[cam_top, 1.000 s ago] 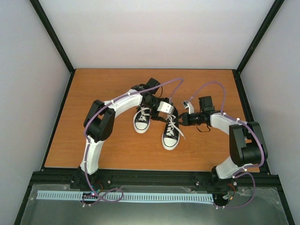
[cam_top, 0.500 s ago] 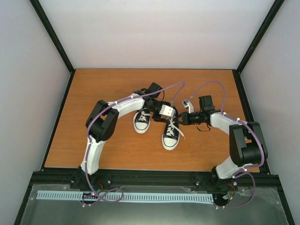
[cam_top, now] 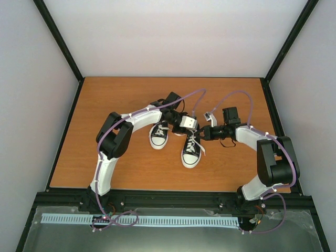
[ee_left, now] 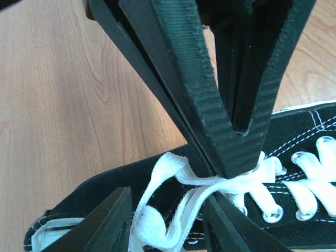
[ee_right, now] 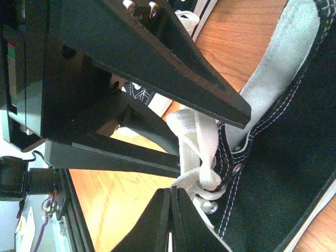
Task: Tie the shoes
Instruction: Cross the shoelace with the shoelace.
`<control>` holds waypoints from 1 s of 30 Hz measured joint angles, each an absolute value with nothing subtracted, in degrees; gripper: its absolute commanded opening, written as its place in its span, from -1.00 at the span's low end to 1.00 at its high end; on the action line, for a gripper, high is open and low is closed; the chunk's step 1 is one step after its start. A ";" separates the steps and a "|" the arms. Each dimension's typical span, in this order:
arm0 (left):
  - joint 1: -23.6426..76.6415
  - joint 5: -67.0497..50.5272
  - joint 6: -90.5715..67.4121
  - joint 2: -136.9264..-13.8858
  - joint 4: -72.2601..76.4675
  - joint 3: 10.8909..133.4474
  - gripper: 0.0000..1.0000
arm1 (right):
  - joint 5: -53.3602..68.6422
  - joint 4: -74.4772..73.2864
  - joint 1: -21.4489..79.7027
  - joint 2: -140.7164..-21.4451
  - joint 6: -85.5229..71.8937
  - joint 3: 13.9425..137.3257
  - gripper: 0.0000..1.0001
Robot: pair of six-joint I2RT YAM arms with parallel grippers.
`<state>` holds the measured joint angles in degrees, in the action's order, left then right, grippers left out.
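Note:
Two black shoes with white toe caps lie mid-table, one on the left (cam_top: 158, 136) and one on the right (cam_top: 191, 152). Both grippers meet over the right shoe's (ee_left: 310, 142) laces near its opening. My right gripper (ee_right: 170, 220) is shut, its tip (ee_left: 236, 157) pinching the white lace (ee_left: 231, 182) where the strands cross. My left gripper (ee_left: 165, 223) straddles a loose lace loop (ee_left: 152, 210); its jaws stand apart with the loop between them. In the right wrist view the left gripper's fingers (ee_right: 173, 63) flank the lace (ee_right: 191, 136) above the eyelets.
The wooden table (cam_top: 105, 105) is bounded by a black frame and white walls. The left arm (cam_top: 113, 136) arches over the left shoe; the right arm (cam_top: 270, 157) reaches in from the right edge. Purple cables loop above both wrists.
My left gripper has shifted right, toward the right shoe's laces, and its jaws have narrowed around the loop. The right gripper has stayed in place, shut.

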<state>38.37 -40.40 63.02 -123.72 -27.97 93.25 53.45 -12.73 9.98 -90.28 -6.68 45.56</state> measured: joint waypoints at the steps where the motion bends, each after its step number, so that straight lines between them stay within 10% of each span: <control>1: 38.39 -40.51 62.72 -123.72 -27.88 93.25 -0.28 | 53.47 -12.75 9.98 -90.26 -6.66 45.56 -0.94; 13: 38.59 -40.75 61.25 -123.72 -27.77 93.25 -0.62 | 54.24 -13.54 9.98 -90.11 -6.42 45.58 -0.94; 19: 38.76 -40.75 59.37 -123.72 -27.77 93.25 -0.78 | 54.19 -13.52 10.00 -89.27 -7.01 45.82 -0.39; 30: 38.74 -39.62 55.22 -123.72 -26.39 93.25 -0.79 | 54.65 -9.52 6.09 -85.10 -9.98 43.55 -0.39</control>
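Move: The white laces being crossed are bunched between the left hand's half-open fingertips, about 1 cm below its hand point. The right hand, already pinching a strand, has that crossing some 3 cm ahead, 3 cm to its left and 1 cm lower. The shoe's middle lies about 8 cm back from the left hand, straight in line and 4 cm lower; the other shoe is roughly 14 cm to the left hand's left, level with it. The left hand holds its place over the top of the lacing and steadily shuts its fingers from under half open to nearly closed, pinching the bunched laces while the wrist turns only some 5 degrees. The right hand keeps its closed pinch beside it for the first half, then opens about a third and lets go of its strand, rising some 2.5 cm and then swinging about 2 cm to the right, slightly forward too, away from the crossing and the left fingers. ##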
